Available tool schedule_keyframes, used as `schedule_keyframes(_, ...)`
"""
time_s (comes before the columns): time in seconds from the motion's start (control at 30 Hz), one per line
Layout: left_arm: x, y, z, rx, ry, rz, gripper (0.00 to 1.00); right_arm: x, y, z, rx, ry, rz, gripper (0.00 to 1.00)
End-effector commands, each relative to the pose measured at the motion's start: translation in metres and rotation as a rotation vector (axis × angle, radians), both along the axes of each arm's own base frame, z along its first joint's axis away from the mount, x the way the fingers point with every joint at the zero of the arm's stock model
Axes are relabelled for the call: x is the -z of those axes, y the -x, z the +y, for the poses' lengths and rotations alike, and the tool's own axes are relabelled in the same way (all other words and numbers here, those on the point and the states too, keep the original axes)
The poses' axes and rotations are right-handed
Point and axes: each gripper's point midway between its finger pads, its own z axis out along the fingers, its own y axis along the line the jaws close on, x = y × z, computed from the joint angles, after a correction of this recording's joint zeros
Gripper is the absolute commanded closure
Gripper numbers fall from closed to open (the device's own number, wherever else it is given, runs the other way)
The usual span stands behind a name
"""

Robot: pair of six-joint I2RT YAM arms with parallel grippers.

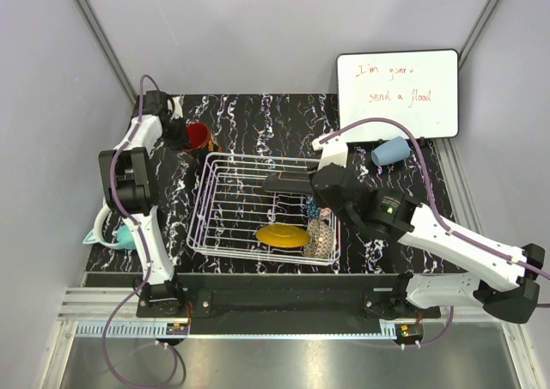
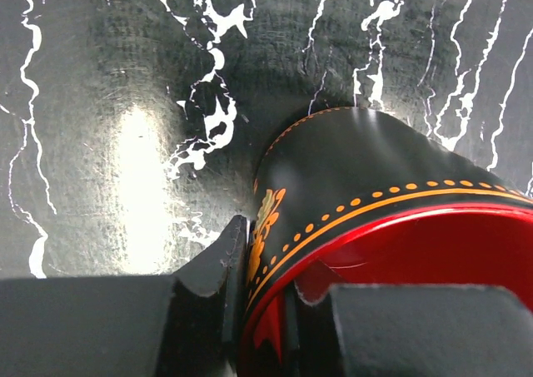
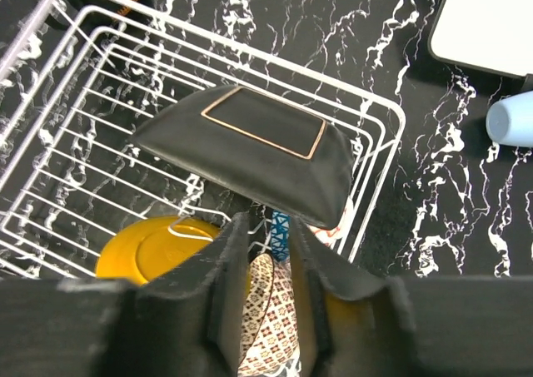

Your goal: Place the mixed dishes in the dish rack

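Observation:
The red mug [image 1: 198,136], black with orange ornament outside and glossy red inside [image 2: 375,177], stands at the far left of the table. My left gripper [image 2: 271,269] is shut on its rim, one finger outside and one inside. The white wire dish rack [image 1: 215,226] holds a yellow plate [image 1: 281,234], a beige patterned bowl [image 1: 320,237] and a blue bowl [image 1: 313,209]. A dark-backed saucer [image 3: 250,148] lies tilted over the rack, underside up, just beyond my right gripper [image 3: 268,227]. Its jaws stand slightly apart with nothing between them. The light blue cup [image 1: 391,151] lies right of the rack.
A whiteboard [image 1: 397,93] with red writing leans at the back right, behind the light blue cup. Teal rounded objects [image 1: 120,234] sit at the table's left edge beside the left arm. Grey walls close in the table on three sides.

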Motion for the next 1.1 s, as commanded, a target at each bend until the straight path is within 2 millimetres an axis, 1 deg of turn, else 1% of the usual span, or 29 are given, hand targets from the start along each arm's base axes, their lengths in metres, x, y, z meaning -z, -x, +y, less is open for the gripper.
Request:
schedule_keyframes(0.0, -0.063, -0.006, -0.030, 0.053, 0.137, -0.127, 1.00, 0.009, -0.007, 0.009, -0.020, 0.013, 0.025, 0.60)
schedule_keyframes(0.03, -0.087, -0.010, -0.031, 0.051, 0.142, -0.188, 1.00, 0.013, -0.012, 0.008, -0.013, 0.025, 0.034, 0.53)
schedule_keyframes(0.07, -0.106, -0.018, -0.035, 0.058, 0.151, -0.239, 1.00, 0.012, -0.013, 0.009, -0.016, 0.019, 0.037, 0.47)
schedule_keyframes(0.1, -0.116, -0.020, -0.037, 0.054, 0.160, -0.259, 1.00, 0.012, -0.014, 0.014, -0.035, 0.004, 0.051, 0.41)
schedule_keyframes(0.13, -0.131, -0.020, -0.041, 0.056, 0.167, -0.289, 1.00, 0.011, -0.016, 0.015, -0.039, -0.009, 0.054, 0.40)
schedule_keyframes(0.2, -0.150, -0.021, -0.049, 0.061, 0.220, -0.320, 1.00, 0.006, -0.022, 0.015, -0.033, -0.050, 0.055, 0.38)
schedule_keyframes(0.23, -0.165, -0.020, -0.052, 0.064, 0.234, -0.358, 1.00, 0.001, -0.024, 0.015, -0.035, -0.070, 0.050, 0.36)
schedule_keyframes(0.27, -0.166, -0.016, -0.058, 0.051, 0.272, -0.353, 1.00, -0.004, -0.027, 0.015, -0.053, -0.100, 0.055, 0.34)
schedule_keyframes(0.3, -0.174, -0.014, -0.060, 0.047, 0.288, -0.373, 1.00, -0.009, -0.029, 0.016, -0.064, -0.123, 0.054, 0.29)
schedule_keyframes(0.33, -0.191, -0.009, -0.066, 0.052, 0.304, -0.411, 1.00, -0.014, -0.029, 0.016, -0.074, -0.147, 0.057, 0.16)
schedule_keyframes(0.37, -0.195, -0.009, -0.071, 0.046, 0.329, -0.432, 1.00, -0.020, -0.032, 0.017, -0.091, -0.183, 0.065, 0.06)
schedule_keyframes(0.4, -0.202, -0.009, -0.074, 0.046, 0.335, -0.451, 1.00, -0.022, -0.032, 0.017, -0.101, -0.203, 0.072, 0.00)
schedule_keyframes(0.47, -0.223, -0.010, -0.083, 0.051, 0.353, -0.507, 1.00, -0.026, -0.032, 0.021, -0.140, -0.242, 0.089, 0.00)
schedule_keyframes(0.5, -0.231, -0.011, -0.083, 0.049, 0.348, -0.529, 1.00, -0.025, -0.034, 0.021, -0.138, -0.251, 0.097, 0.00)
schedule_keyframes(0.57, -0.256, -0.014, -0.086, 0.042, 0.376, -0.580, 1.00, -0.024, -0.033, 0.026, -0.168, -0.270, 0.117, 0.00)
schedule_keyframes(0.6, -0.262, -0.013, -0.088, 0.044, 0.387, -0.589, 1.00, -0.024, -0.034, 0.026, -0.168, -0.281, 0.123, 0.00)
schedule_keyframes(0.63, -0.275, -0.011, -0.091, 0.050, 0.400, -0.620, 1.00, -0.024, -0.034, 0.028, -0.178, -0.291, 0.125, 0.00)
schedule_keyframes(0.7, -0.286, -0.003, -0.099, 0.059, 0.466, -0.626, 1.00, -0.033, -0.032, 0.038, -0.233, -0.345, 0.130, 0.00)
schedule_keyframes(0.73, -0.305, 0.003, -0.103, 0.083, 0.490, -0.682, 1.00, -0.038, -0.037, 0.036, -0.233, -0.373, 0.129, 0.00)
schedule_keyframes(0.77, -0.302, 0.011, -0.114, 0.103, 0.554, -0.654, 1.00, -0.050, -0.029, 0.050, -0.339, -0.444, 0.141, 0.00)
schedule_keyframes(0.8, -0.308, 0.017, -0.119, 0.118, 0.578, -0.666, 1.00, -0.059, -0.027, 0.053, -0.372, -0.505, 0.154, 0.00)
schedule_keyframes(0.83, -0.328, 0.025, -0.129, 0.163, 0.599, -0.725, 1.00, -0.068, -0.038, 0.045, -0.371, -0.557, 0.147, 0.00)
schedule_keyframes(0.87, -0.331, 0.034, -0.138, 0.193, 0.644, -0.715, 1.00, -0.085, -0.028, 0.053, -0.498, -0.640, 0.145, 0.00)
schedule_keyframes(0.9, -0.339, 0.039, -0.143, 0.212, 0.666, -0.731, 1.00, -0.093, -0.030, 0.052, -0.510, -0.732, 0.186, 0.00)
schedule_keyframes(0.93, -0.357, 0.047, -0.147, 0.247, 0.689, -0.791, 1.00, -0.099, -0.039, 0.043, -0.511, -0.789, 0.185, 0.00)
schedule_keyframes(0.97, -0.368, 0.058, -0.161, 0.290, 0.755, -0.787, 1.00, -0.115, -0.032, 0.047, -0.635, -0.853, 0.151, 0.00)
schedule_keyframes(1.0, -0.378, 0.064, -0.166, 0.318, 0.787, -0.807, 1.00, -0.115, -0.035, 0.050, -0.638, -0.945, 0.234, 0.00)
schedule_keyframes(1.03, -0.398, 0.070, -0.171, 0.373, 0.819, -0.878, 1.00, -0.119, -0.036, 0.050, -0.670, -0.991, 0.248, 0.00)
schedule_keyframes(1.07, -0.405, 0.081, -0.178, 0.408, 0.894, -0.851, 1.00, -0.131, -0.030, 0.052, -0.779, -1.026, 0.199, 0.00)
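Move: The left hand already grips the near-left part of the mug's rim, with the mug's middle about 4 cm to its right, 1 cm ahead and 3 cm below. The dish rack's middle is some 22 cm back from that hand and 26 cm to its right, about 4 cm lower. From the raised right hand the mug lies roughly 27 cm ahead, 36 cm left and 25 cm below; the black tray is about 8 cm ahead, 5 cm left and 19 cm down. Still pinching the mug's rim, the left tilts upward, lifting 25 cm and rightward; the right opens, rising forward. ##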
